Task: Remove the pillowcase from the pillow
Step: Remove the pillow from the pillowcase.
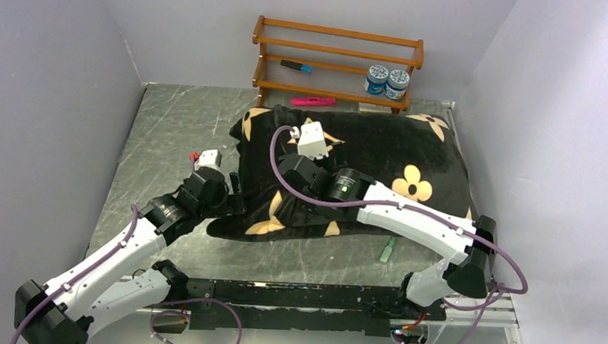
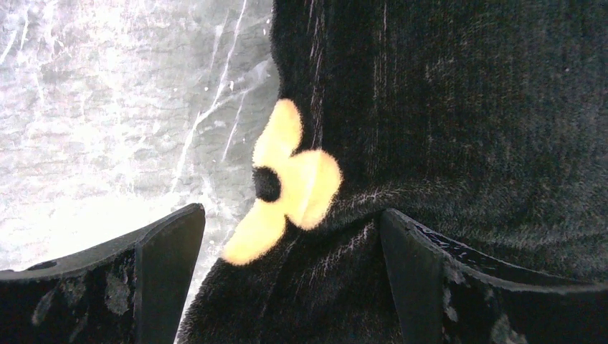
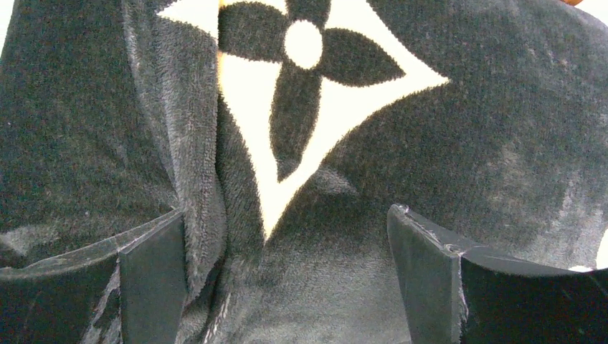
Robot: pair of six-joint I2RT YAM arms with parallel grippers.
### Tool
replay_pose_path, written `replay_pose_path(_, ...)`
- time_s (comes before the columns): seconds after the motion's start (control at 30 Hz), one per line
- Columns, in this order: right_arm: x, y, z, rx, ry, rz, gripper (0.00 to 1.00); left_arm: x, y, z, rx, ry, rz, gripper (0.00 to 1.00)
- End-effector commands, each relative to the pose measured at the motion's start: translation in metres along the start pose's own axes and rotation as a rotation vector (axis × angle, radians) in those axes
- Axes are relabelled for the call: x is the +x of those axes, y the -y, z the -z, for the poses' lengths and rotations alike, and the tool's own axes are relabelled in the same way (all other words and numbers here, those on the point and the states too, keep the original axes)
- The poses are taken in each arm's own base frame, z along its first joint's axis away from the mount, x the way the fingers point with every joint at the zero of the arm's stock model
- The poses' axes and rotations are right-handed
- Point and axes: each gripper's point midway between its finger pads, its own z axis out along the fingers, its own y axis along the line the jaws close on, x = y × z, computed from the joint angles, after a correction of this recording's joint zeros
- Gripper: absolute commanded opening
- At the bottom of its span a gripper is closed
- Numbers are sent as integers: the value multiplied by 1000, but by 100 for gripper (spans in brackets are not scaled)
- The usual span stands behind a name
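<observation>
The black plush pillowcase [image 1: 381, 157] with cream flower motifs lies across the table's middle and right, plump and full. The pillow is hidden inside it. My left gripper [image 1: 232, 193] is at the cover's left edge. In the left wrist view it [image 2: 292, 236] stands open, its fingers [image 2: 168, 265] astride the black edge beside a cream flower [image 2: 290, 183]. My right gripper [image 1: 306, 152] rests over the cover's upper left part. In the right wrist view it [image 3: 287, 244] is open above a fold of fabric [image 3: 201, 179] and a cream diamond motif [image 3: 301, 93].
A wooden rack [image 1: 335, 62] stands at the back with two jars [image 1: 387, 81] and a blue marker [image 1: 295, 65]. A pink marker [image 1: 313, 101] lies before it. A small green object [image 1: 388, 249] sits near the front. Grey walls close in both sides.
</observation>
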Motion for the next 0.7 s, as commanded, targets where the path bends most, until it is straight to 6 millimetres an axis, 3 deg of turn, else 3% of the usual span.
replay_pose_path(0.0, -4, 37, 13, 64, 32, 0, 98, -30, 22, 15, 81, 70, 13, 96)
replay_pose_path(0.3, -5, 47, 9, 3, 43, -82, 99, -65, 71, 35, 270, 114, 6, 96)
replay_pose_path(0.67, 3, 18, -3, -115, 24, -58, 99, -95, 126, 35, 428, 116, 44, 96)
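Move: The loose fold of the pillowcase runs up beside the right gripper's left finger, about 5 cm left and 1 cm ahead of that hand and some 3 cm lower; the diamond print lies roughly 5 cm straight ahead, 7 cm down. From the left hand, the fold is about 11 cm ahead, 12 cm right and slightly higher. A yellow flower lies 2 cm ahead of the left hand, 1 cm left, 4 cm below; the pale petal print is about 8 cm right, 4 cm back, 4 cm below. Raise the open left gripper off the pillowcase's left end by about 9 cm while carrying it some 7 cm right and a little forward, towards the fold, rolling its left side down and turning it clockwise. With the right gripper also open, push the fold along with its left finger, about 3 cm to the right, then ease back slightly left. ##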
